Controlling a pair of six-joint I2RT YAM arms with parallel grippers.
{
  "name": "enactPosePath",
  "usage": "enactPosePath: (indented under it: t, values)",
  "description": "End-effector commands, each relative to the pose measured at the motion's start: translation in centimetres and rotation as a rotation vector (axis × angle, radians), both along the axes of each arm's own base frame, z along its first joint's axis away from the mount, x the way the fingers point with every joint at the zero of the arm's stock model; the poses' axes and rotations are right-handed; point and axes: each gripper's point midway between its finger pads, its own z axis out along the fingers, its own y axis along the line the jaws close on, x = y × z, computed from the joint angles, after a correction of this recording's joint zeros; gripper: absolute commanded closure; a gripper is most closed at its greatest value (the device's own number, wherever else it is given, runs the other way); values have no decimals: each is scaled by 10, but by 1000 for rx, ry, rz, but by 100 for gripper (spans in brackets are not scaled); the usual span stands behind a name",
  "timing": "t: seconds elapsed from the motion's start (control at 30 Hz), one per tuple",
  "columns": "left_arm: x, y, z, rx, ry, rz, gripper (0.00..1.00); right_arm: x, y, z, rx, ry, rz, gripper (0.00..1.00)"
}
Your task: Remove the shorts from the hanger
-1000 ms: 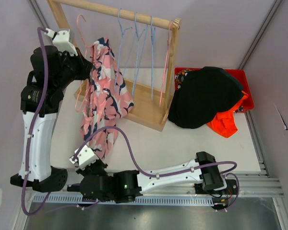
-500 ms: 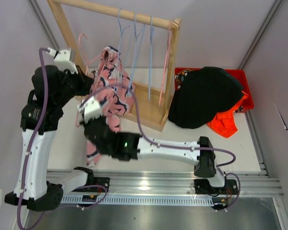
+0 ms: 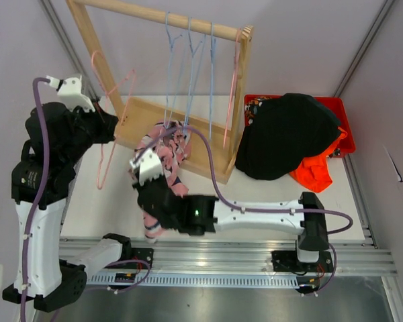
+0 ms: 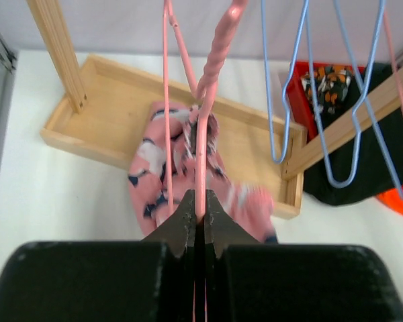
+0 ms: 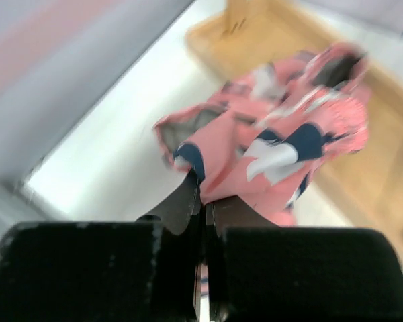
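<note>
The pink shorts (image 3: 166,151) with a navy and white print hang bunched from my right gripper (image 3: 158,180), in front of the wooden rack's base. The right wrist view shows that gripper (image 5: 203,201) shut on a fold of the shorts (image 5: 275,154). My left gripper (image 3: 114,129) holds the bare pink wire hanger (image 3: 102,161) up at the left, apart from the shorts. Seen from the left wrist, the jaws (image 4: 197,213) are shut on the hanger's wire (image 4: 208,121), and the shorts (image 4: 181,168) lie beyond and below it.
A wooden clothes rack (image 3: 195,151) stands at the back with blue hangers (image 3: 188,67) and one pink hanger (image 3: 232,87) on its rail. A red bin (image 3: 340,111) at the right holds a black garment (image 3: 285,137) and an orange one (image 3: 316,173).
The right gripper pulled the shorts toward the rack, off the hanger. The left arm swung the now bare hanger toward the front, away from the rack.
</note>
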Motion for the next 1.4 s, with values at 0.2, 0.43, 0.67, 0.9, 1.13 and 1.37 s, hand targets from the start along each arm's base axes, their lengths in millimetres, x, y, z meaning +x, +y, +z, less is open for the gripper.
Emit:
enactPosePath:
  t: [0.2, 0.43, 0.67, 0.9, 1.13, 1.37]
  values:
    - [49, 2, 80, 11, -194, 50, 100, -97, -87, 50, 109, -25, -75, 100]
    - [69, -2, 78, 37, -177, 39, 100, -31, -212, 140, 130, -141, -311, 100]
    - [69, 0, 58, 65, -149, 43, 100, 47, -324, 218, 242, -265, -528, 100]
    - [71, -7, 41, 37, -145, 15, 100, 127, -388, 272, 225, -391, -661, 100]
    - [75, -13, 31, 24, -137, -11, 100, 202, -465, 301, 268, -440, -808, 100]
    - [69, -12, 32, 24, -148, -11, 100, 226, -527, 333, 316, -569, -894, 100]
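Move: The right gripper already holds the pink shorts. The red box they go to lies about 30 cm ahead, 52 cm to its right and 30 cm below. The black shorts heaped in it are some 27 cm ahead and 49 cm right, the orange shorts 17 cm ahead and 57 cm right; the rack's right post is about 20 cm ahead and 28 cm right. From the left gripper, holding the bare pink hanger, the box is roughly 25 cm ahead, 57 cm right and 40 cm down, the rack's left post 25 cm ahead and 10 cm left. Keep the right gripper shut on the pink shorts: draw them back about 13 cm from the rack, then swing some 50 cm right, rising and reaching forward towards the red box while the wrist turns about 55 degrees clockwise. Bring the left gripper about 8 cm forward towards the rack, up and then down again, still pinching the hanger. ##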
